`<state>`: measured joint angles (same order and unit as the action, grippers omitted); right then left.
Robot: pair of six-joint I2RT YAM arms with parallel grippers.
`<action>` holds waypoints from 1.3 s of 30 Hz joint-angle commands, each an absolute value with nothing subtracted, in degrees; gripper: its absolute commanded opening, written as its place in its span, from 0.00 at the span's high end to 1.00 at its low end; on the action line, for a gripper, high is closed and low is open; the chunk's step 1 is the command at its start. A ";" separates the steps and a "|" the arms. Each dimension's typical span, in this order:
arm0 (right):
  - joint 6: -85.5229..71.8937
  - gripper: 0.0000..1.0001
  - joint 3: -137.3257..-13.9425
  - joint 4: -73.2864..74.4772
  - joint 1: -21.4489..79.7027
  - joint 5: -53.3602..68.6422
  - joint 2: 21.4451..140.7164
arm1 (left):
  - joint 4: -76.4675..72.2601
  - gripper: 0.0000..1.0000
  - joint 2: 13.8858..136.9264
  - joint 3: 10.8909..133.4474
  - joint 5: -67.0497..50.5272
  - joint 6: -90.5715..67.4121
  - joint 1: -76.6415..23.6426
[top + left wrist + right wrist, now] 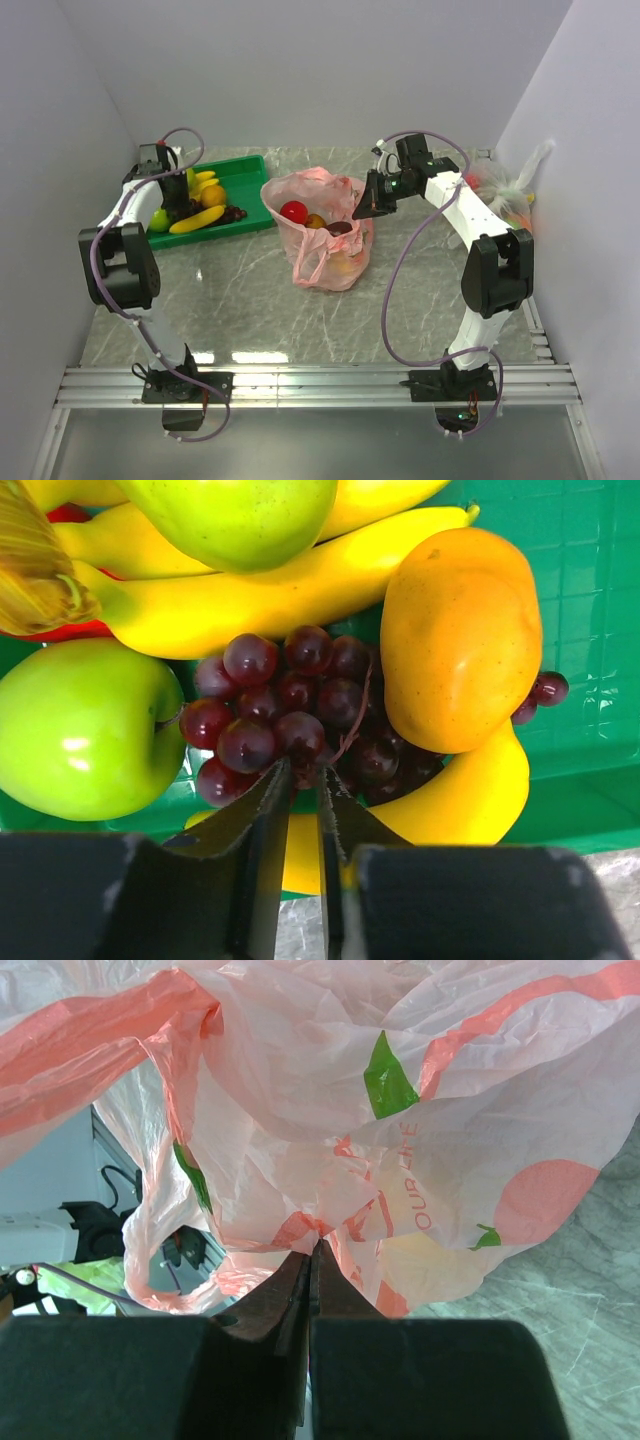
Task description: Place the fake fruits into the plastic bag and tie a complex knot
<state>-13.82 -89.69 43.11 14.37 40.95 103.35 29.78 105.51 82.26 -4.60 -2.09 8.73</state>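
The pink plastic bag (325, 262) stands open mid-table with a red fruit (293, 211) and other fruits inside. My right gripper (360, 212) is shut on the bag's rim (400, 1090), its tips (313, 1248) pinching a fold of the film and holding that side up. Over the green tray (245, 165), my left gripper (305, 775) is down in the fruit pile. Its narrow jaws are closed on the near edge of the dark purple grapes (290, 705). Around the grapes lie a green apple (85, 730), bananas (250, 595) and an orange fruit (460, 635).
A clear bag with a white tufted top (505, 190) lies against the right wall behind the right arm. White walls close in the marble table (250, 310) on the left, back and right. The tray's green floor (590, 630) shows to the right of the fruits.
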 commanded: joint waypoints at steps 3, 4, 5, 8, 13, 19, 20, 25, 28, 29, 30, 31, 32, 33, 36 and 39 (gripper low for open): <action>-13.71 1.00 -91.32 42.98 14.24 40.69 103.10 | 29.71 0.85 106.17 83.93 -3.60 -1.41 8.53; -13.62 1.00 -91.23 42.98 14.24 40.69 103.18 | 29.71 0.87 106.08 83.94 -3.43 -1.41 8.53; -13.71 1.00 -91.23 43.07 14.24 40.78 103.10 | 29.71 0.93 105.91 84.02 -3.43 -1.41 8.53; -13.62 1.00 -91.14 43.07 14.33 40.78 103.18 | 29.79 1.00 105.30 84.46 -2.90 -1.23 8.44; -13.62 1.00 -90.70 42.63 14.24 40.69 102.83 | 30.59 0.99 103.19 86.31 -3.34 -0.62 8.53; -13.71 1.00 -90.35 42.28 14.24 40.87 102.57 | 31.29 1.00 99.50 89.91 -4.83 1.32 8.53; -13.80 1.00 -90.35 42.19 14.24 40.96 102.66 | 31.20 1.00 98.54 90.35 -4.92 1.32 8.53; -14.06 1.00 -90.35 41.84 14.24 41.04 102.66 | 30.67 1.00 96.68 92.54 -5.53 1.32 8.44; -14.06 1.00 -90.53 41.92 14.33 40.96 102.66 | 31.20 1.00 96.24 94.83 -6.32 1.32 8.44; -14.06 1.00 -90.61 41.92 14.24 40.87 102.66 | 31.20 1.00 96.07 95.62 -6.59 1.32 8.52; -14.15 1.00 -90.53 41.75 14.24 40.87 102.66 | 30.68 0.99 95.72 95.71 -6.85 1.32 8.53; -14.15 1.00 -90.61 41.66 14.24 40.96 102.66 | 30.59 1.00 95.10 95.97 -7.99 1.32 8.53; -14.24 1.00 -90.62 41.75 14.24 40.96 102.66 | 30.59 1.00 94.84 96.41 -8.61 1.32 8.53; -14.24 1.00 -90.62 41.66 14.15 40.96 102.74 | 31.02 0.99 94.66 96.76 -9.48 1.14 8.53; -14.41 1.00 -90.62 41.40 14.24 40.87 102.74 | 31.64 0.99 92.73 97.65 -12.56 0.44 8.44; -14.76 1.00 -90.88 41.05 14.24 40.78 102.83 | 31.47 1.00 88.87 97.38 -15.64 0.44 7.91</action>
<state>-14.11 -89.69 42.74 14.37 40.95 103.35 32.75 95.59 94.21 -10.39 0.40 8.58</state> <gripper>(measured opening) 0.008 0.023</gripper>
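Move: The bunch of grapes is right at my left fingertips, its middle about 2 cm ahead and 1 cm below, with the partly open fingers already at its near edge. The mango sits roughly 6 cm to my right and 4 cm ahead, the green apple about 8 cm to my left and 1 cm ahead, and the near banana some 3 cm right and 3 cm back. From my right hand the grapes lie about 42 cm left, 5 cm ahead and 10 cm lower. I shut my left fingers where they are, pinching the near side of the grape bunch, then lift it almost straight up out of the green tray by about 15 cm. On the way I ease about 2 cm forward and tip the fingers up some 20 degrees, drifting slightly right near the end. My right hand stays still, keeping its pinch on the bag's edge. ##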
